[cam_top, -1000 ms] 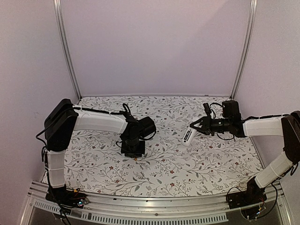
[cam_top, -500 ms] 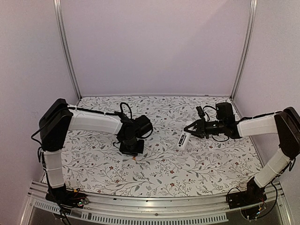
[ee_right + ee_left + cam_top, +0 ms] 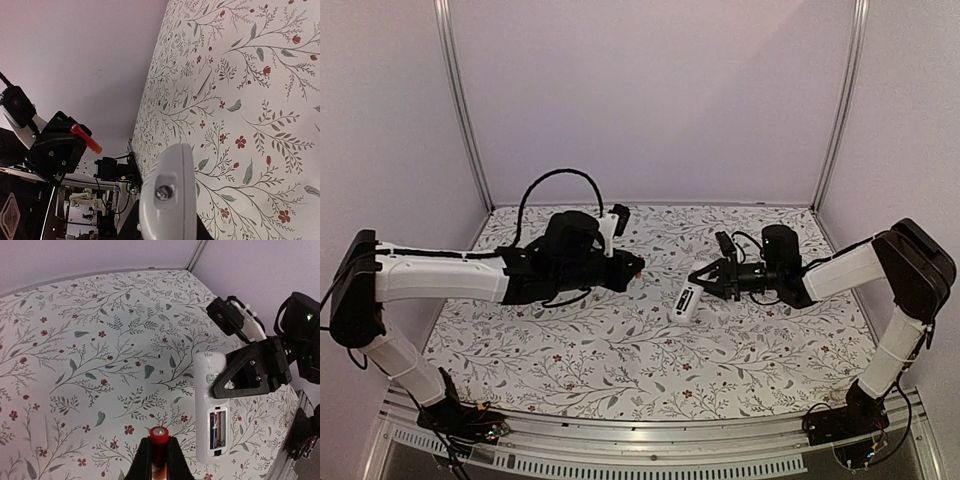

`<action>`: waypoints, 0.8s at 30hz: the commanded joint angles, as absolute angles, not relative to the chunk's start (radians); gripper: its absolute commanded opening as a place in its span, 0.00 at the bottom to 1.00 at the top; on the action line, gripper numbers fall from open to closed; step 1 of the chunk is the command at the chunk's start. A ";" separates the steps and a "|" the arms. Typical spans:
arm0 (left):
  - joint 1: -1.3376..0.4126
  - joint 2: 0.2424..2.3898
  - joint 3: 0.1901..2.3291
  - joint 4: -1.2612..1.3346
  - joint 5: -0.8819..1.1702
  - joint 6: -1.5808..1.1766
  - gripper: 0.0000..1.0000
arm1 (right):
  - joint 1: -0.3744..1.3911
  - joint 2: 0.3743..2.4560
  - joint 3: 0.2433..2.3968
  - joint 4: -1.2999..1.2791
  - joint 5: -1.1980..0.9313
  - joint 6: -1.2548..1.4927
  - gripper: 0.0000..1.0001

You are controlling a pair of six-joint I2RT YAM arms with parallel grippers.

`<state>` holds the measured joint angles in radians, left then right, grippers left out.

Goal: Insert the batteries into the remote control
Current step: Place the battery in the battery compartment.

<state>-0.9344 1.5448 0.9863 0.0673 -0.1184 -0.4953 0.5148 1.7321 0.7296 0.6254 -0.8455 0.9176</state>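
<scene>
My left gripper (image 3: 632, 264) (image 3: 159, 444) is shut on the red battery (image 3: 159, 437), which sticks out from between the fingers. It hangs above the table, just left of the remote control (image 3: 685, 300) (image 3: 209, 405). My right gripper (image 3: 703, 282) (image 3: 250, 372) is shut on the white remote and holds it in the air, back side up. The remote's battery bay (image 3: 218, 427) is open, and a dark battery lies in one slot. In the right wrist view the remote's end (image 3: 167, 192) fills the foreground, with the red battery (image 3: 86, 138) at the left.
The table (image 3: 620, 350) has a floral cover. A small white flat cover piece (image 3: 38, 430) (image 3: 202, 82) lies on it, away from both grippers. Plain walls and metal posts (image 3: 460, 100) close the back and sides.
My left gripper shut on the red battery, lifted off the table and swung right toward the remote. My right gripper carried the remote leftward, toward the middle.
</scene>
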 commanded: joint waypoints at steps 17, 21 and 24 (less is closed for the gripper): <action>-1.013 1.705 1.055 0.338 0.093 -0.323 0.00 | 0.591 1.789 0.813 0.816 -0.854 1.048 0.00; -1.013 1.715 1.053 0.333 0.087 -0.333 0.00 | 0.592 1.788 0.808 0.845 -0.854 1.064 0.00; -1.013 1.722 1.052 0.330 0.067 -0.345 0.00 | 0.591 1.788 0.807 0.863 -0.856 1.075 0.00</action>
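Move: My left hand holds the red battery. The remote's open compartment is about 10 cm to its right, 4 cm back and some 5 cm lower. The right fingers gripping the remote are roughly 13 cm to its right, 1 cm farther out and 3 cm lower. From my right hand, the battery is about 13 cm left, 1 cm back and 3 cm up, and the compartment about 3 cm left, 5 cm back and 2 cm down. I swing the battery across to the remote, carrying my left hand about 7 cm right and 3 cm back, turning it nearly 20 degrees clockwise, then easing to a near stop. To meet it, my right hand brings the remote some 3 cm left and as far up. Both grips stay shut; whether the battery touches the compartment can't be seen. ##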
